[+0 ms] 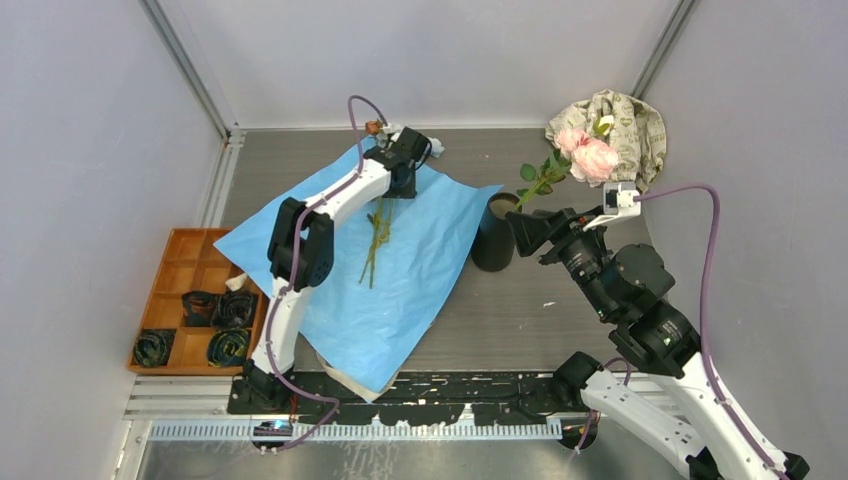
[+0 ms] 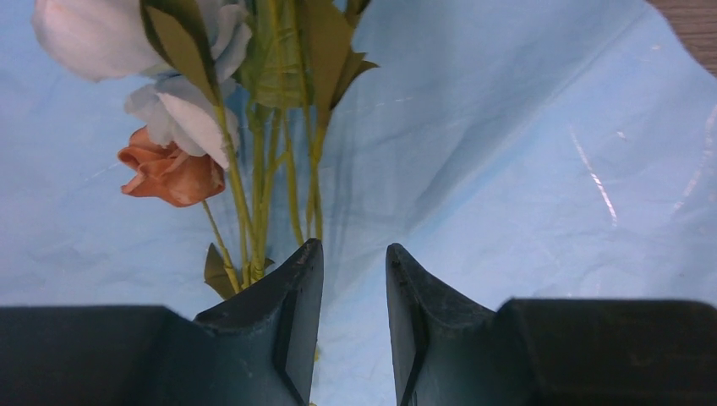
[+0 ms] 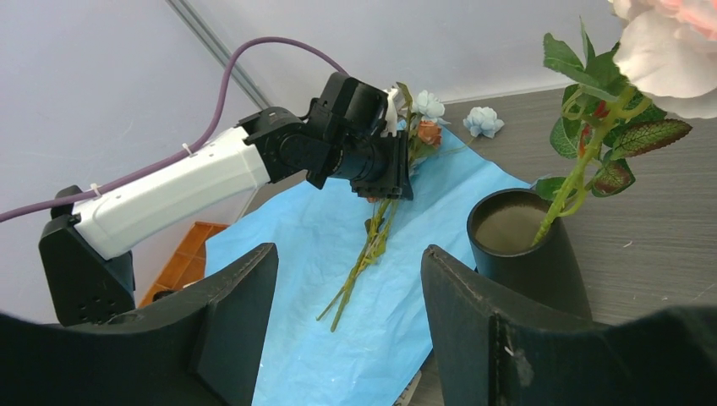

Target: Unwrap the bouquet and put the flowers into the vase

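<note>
The bouquet's blue paper (image 1: 330,300) lies unfolded flat on the table. On it rest several flowers (image 1: 377,240) with green stems, an orange-brown head (image 2: 169,173) and pale blue heads (image 2: 84,38). My left gripper (image 2: 355,247) hovers open over the stems' upper part, and the stems pass just left of its left finger. The black vase (image 1: 492,245) stands upright beside the paper's right edge and holds a pink flower (image 1: 590,157). My right gripper (image 3: 350,249) is open and empty, with the vase (image 3: 533,262) close by its right finger.
An orange compartment tray (image 1: 175,255) with black coiled items sits at the left. A beige patterned cloth (image 1: 625,120) is bunched in the back right corner. A loose pale blue flower head (image 3: 484,121) lies past the paper's far edge. Walls enclose three sides.
</note>
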Motion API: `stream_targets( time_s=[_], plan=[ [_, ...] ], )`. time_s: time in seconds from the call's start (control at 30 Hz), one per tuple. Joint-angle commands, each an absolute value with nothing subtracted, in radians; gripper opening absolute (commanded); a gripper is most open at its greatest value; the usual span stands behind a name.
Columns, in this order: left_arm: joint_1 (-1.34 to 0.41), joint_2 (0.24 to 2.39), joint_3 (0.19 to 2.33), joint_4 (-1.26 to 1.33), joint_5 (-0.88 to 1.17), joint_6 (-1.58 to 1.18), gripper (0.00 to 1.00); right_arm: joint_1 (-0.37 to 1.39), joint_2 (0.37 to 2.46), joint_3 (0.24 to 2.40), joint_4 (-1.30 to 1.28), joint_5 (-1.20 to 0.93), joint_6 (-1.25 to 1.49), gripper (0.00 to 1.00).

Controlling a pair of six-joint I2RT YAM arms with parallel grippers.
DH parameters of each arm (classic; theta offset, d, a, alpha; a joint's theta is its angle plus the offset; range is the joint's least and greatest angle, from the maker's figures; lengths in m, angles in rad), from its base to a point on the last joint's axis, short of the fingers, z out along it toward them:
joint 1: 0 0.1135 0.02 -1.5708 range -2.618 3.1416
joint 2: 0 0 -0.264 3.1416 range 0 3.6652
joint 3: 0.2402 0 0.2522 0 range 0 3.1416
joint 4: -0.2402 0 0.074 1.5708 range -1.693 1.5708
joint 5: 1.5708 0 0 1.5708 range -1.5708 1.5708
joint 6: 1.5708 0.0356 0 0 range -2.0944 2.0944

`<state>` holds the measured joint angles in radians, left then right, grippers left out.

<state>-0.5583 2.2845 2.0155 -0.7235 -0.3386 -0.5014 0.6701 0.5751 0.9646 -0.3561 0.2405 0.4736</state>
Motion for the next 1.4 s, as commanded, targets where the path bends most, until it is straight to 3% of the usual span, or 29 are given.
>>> stream_targets(
  time_s=[0.0,0.27,0.97,1.13,1.37],
  plan=[
    [-0.545,2.293,2.062,-0.765,-0.445,-0.547,0.35,0.667,0.560,0.963,-0.330,0.241,0.472,0.68],
    [-0.544,2.264,2.043,-0.759,-0.491,-0.554,0.37,0.667,0.566,0.955,-0.335,0.240,0.472,0.68],
    [-0.543,2.425,2.142,-0.759,-0.433,-0.551,0.35,0.666,0.547,0.935,-0.347,0.249,0.490,0.68],
    [-0.542,2.399,2.135,-0.755,-0.428,-0.545,0.14,0.666,0.546,0.930,-0.347,0.253,0.501,0.68],
    [-0.543,2.260,2.048,-0.720,-0.429,-0.529,0.02,0.667,0.546,0.921,-0.342,0.242,0.521,0.68]
  ],
)
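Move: The stem to be gripped runs below and beside the left fingertips, about 2 cm to their left, 1 cm ahead and 4 cm down. An orange rose lies on the blue paper roughly 8 cm to the hand's left and 4 cm ahead. The vase, already holding the pink rose, stands some 18 cm to the hand's right and 14 cm back. From the right hand the stem is about 28 cm ahead, 25 cm left and 34 cm down. A flower stem on the blue paper is brought between the left hand's part-open fingers: the hand shifts nearly 3 cm left, eases back right about 1 cm, then sinks some 4 cm with a little forward drift, its left side rising slightly. There it stops, and the fingers close and pinch the stem below its leaves. Over by the vase the empty right hand, open throughout, sinks about 2 cm. ##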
